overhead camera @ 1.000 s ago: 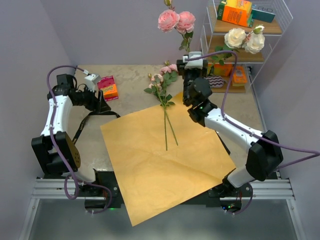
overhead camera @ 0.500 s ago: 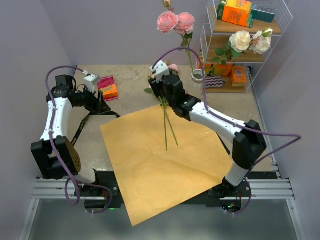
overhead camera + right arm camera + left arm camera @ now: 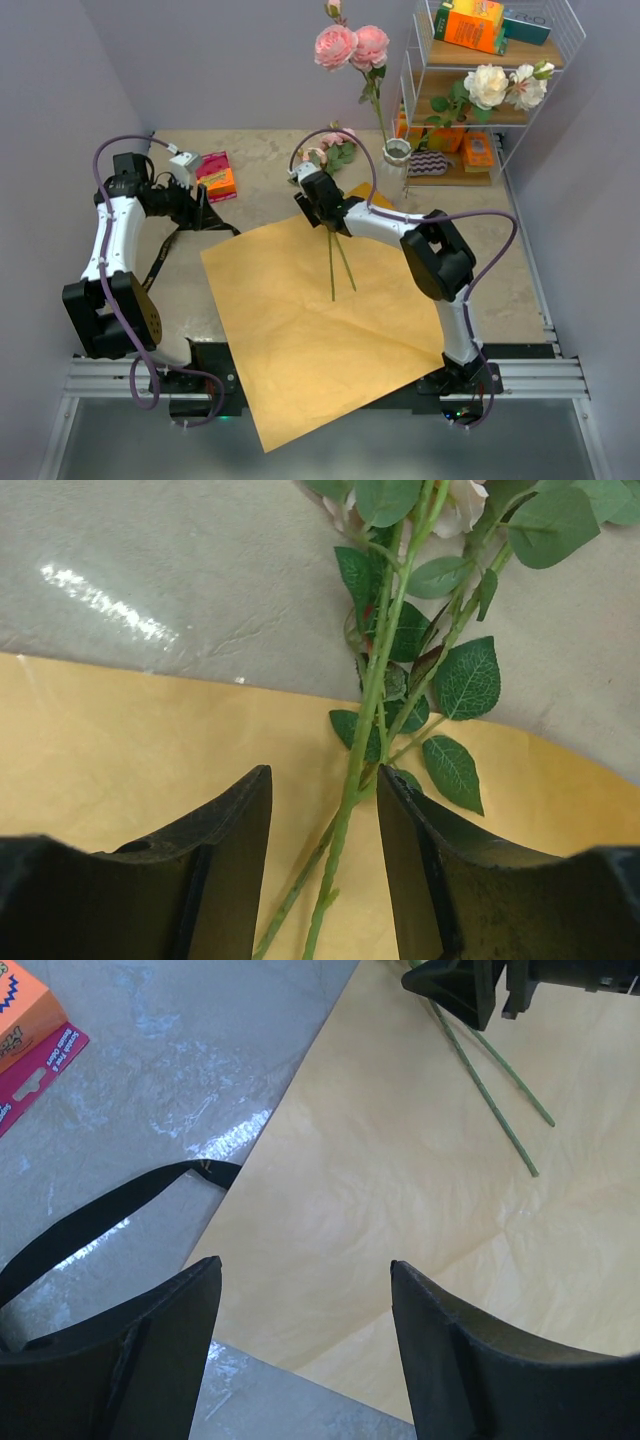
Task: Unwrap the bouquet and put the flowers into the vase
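The orange-tan paper (image 3: 330, 320) lies spread flat on the table, unwrapped. Two flowers (image 3: 333, 262) lie across its far edge, their blooms off the paper toward the back. My right gripper (image 3: 320, 207) hangs low over their stems (image 3: 365, 720), open, with a finger on each side of both stems (image 3: 324, 785). The white vase (image 3: 397, 153) stands at the back right and holds pink roses (image 3: 352, 45); cream roses (image 3: 500, 85) lean against the shelf. My left gripper (image 3: 203, 212) is open and empty at the paper's left corner (image 3: 305, 1265). The black ribbon (image 3: 100, 1210) lies loose beside it.
A pink and orange packet (image 3: 217, 177) lies at the back left. A white wire shelf (image 3: 470, 112) with orange boxes (image 3: 470, 22) stands at the back right, right behind the vase. Purple walls close in the table on three sides.
My right arm swung from the vase leftward and down onto the two stems on the paper, and its jaws narrowed. The cream roses now stand free. The left arm stayed put.
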`<action>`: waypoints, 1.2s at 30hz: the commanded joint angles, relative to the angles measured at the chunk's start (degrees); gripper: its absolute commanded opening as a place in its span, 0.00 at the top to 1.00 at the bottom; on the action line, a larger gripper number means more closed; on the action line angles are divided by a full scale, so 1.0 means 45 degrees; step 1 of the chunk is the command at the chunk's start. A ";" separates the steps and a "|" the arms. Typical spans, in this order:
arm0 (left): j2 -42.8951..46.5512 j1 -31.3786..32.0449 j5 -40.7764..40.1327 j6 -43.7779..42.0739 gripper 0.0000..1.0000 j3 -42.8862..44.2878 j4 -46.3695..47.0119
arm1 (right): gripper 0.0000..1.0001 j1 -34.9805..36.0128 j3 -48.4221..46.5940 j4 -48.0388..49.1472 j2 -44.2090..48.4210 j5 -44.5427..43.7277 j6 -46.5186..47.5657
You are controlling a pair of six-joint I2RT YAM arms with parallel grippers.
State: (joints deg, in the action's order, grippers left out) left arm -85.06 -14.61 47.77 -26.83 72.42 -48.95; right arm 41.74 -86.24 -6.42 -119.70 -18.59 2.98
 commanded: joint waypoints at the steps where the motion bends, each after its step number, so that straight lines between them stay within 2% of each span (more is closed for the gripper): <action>1: 0.0191 -0.0015 0.0205 -0.0229 0.27 -0.0020 0.0135 | 0.51 -0.0290 -0.0992 0.0604 -0.0293 -0.0204 -0.0390; 6: 0.0074 -0.0034 0.0166 -0.0249 0.27 -0.0059 0.0174 | 0.51 -0.0505 -0.1343 0.0722 -0.0978 -0.0127 -0.0370; 12: -0.0141 -0.0015 0.0166 -0.0152 0.27 -0.0020 0.0311 | 0.60 -0.0700 -0.1480 0.0937 -0.1465 0.0244 -0.0448; 20: -0.0337 -0.0034 0.0186 -0.0073 0.27 0.0000 0.0389 | 0.63 -0.0700 -0.1676 0.0977 -0.1623 0.0498 -0.0467; 23: -0.0376 -0.0034 0.0205 -0.0034 0.27 0.0039 0.0409 | 0.68 -0.0681 -0.1696 0.1016 -0.1564 0.0440 -0.0448; 29: -0.0415 -0.0015 0.0322 0.0044 0.27 0.0097 0.0428 | 0.88 -0.0603 -0.1092 0.1366 -0.0608 0.0478 -0.0527; 36: -0.0356 -0.0034 0.0420 0.0083 0.27 0.0136 0.0331 | 0.94 -0.0408 -0.0251 0.1699 0.0681 0.0713 -0.0565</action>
State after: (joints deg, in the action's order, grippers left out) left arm -86.72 -14.61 47.81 -26.59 72.38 -48.27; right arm 39.07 -88.82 -2.57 -123.42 -16.75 1.04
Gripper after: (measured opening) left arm 0.729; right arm 0.077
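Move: The peach rose's stem, at the leafy stretch to be gripped, lies about 4 cm ahead of the right fingers and 4 cm below them. The pink rose's stem crosses it there; the pink bloom lies some 17 cm ahead of the right hand and 5 cm to its right. The vase stands about 16 cm to the right of that hand and 3 cm ahead. From the left hand, the peach stem is roughly 15 cm ahead, 20 cm right and 15 cm down. Reach the right gripper forward and down, about 3.5 cm each way, so the half-open fingers straddle the peach rose's stem where the two flowers cross. Close them and pinch the stem, then start up by some 2.5 cm, easing slightly back at the end with the stem still pinched. ##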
